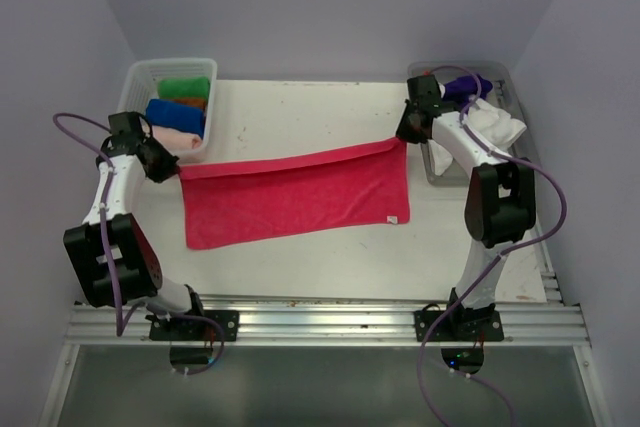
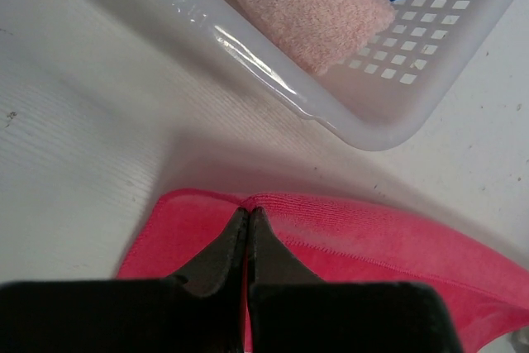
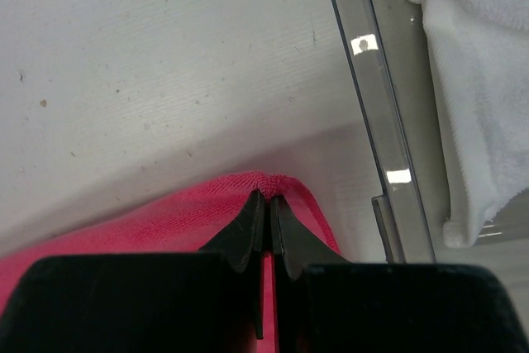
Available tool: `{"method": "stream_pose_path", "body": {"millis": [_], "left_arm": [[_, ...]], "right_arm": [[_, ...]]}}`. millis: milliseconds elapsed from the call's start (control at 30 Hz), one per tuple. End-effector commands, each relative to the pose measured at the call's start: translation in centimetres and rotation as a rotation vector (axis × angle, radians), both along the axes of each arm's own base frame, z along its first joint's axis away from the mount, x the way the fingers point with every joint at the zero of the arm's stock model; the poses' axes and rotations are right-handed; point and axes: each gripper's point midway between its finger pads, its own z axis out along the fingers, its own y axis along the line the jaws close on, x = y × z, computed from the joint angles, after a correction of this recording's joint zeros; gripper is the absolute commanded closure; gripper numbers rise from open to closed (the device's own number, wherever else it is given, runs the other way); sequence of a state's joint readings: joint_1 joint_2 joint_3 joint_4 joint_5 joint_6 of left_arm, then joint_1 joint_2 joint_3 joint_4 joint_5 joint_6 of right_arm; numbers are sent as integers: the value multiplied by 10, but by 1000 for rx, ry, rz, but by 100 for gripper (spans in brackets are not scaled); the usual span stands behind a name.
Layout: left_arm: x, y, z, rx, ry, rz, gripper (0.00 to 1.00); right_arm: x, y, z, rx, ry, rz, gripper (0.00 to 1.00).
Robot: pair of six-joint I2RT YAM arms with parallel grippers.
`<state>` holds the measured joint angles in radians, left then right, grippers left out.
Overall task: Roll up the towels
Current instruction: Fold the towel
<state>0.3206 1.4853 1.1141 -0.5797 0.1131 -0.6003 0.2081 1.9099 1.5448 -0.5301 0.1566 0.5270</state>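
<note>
A hot pink towel (image 1: 295, 194) lies spread flat across the table, except for its raised far edge. My left gripper (image 1: 168, 169) is shut on its far left corner (image 2: 248, 201). My right gripper (image 1: 405, 132) is shut on its far right corner (image 3: 269, 183). Both pinched corners sit slightly raised off the table. Rolled towels, green (image 1: 184, 86), blue (image 1: 175, 114) and pale pink (image 1: 176, 139), lie in the white basket (image 1: 200, 66). A purple towel (image 1: 467, 84) and a white towel (image 1: 495, 125) rest in the grey tray (image 1: 505, 74).
The basket's corner (image 2: 376, 126) stands just beyond the left gripper. The tray's rim (image 3: 374, 105) runs close to the right of the right gripper. White walls close in the table at the back and both sides.
</note>
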Motion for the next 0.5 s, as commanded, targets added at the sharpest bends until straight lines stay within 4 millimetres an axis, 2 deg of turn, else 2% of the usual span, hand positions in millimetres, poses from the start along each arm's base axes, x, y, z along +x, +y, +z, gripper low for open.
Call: {"method": "stream_pose_path", "body": {"millis": [0, 133, 167, 267, 433, 467], "left_arm": [[9, 3, 10, 9, -65, -2, 100], [-5, 3, 18, 41, -61, -2, 100], [-10, 6, 23, 59, -68, 10, 100], [-35, 2, 12, 65, -14, 27, 100], [-65, -5, -1, 42, 49, 36, 100], [-73, -7, -2, 37, 63, 38, 100]], "right_arm": [[9, 0, 31, 34, -86, -8, 100], [-5, 1, 31, 47, -78, 11, 100], [-14, 0, 27, 49, -65, 18, 100], [-34, -1, 19, 51, -41, 32, 100], [-67, -5, 7, 52, -3, 44, 100], [-77, -6, -3, 58, 24, 46, 100]]}}
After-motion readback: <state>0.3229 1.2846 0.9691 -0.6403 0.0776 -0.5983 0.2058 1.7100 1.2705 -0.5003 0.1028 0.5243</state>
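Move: The pink towel hangs between both grippers. Its near-left corner lies about 19 cm back of the left hand, level sideways, 7 cm lower; its near-right corner is some 20 cm back and 3 cm right of the right hand, 7 cm lower. From the left hand, the white basket stands about 17 cm ahead and 4 cm left. From the right hand, the grey bin is roughly 5 cm ahead and 20 cm right. Keep both grippers shut on the towel's far corners and, after a brief hold, draw them back together towards its near edge, picking up speed, to lay the far part over the rest. Bring the left gripper back about 5 cm, almost level, and the right about 6 cm, sinking by roughly one; leave both wrists nearly unturned. ##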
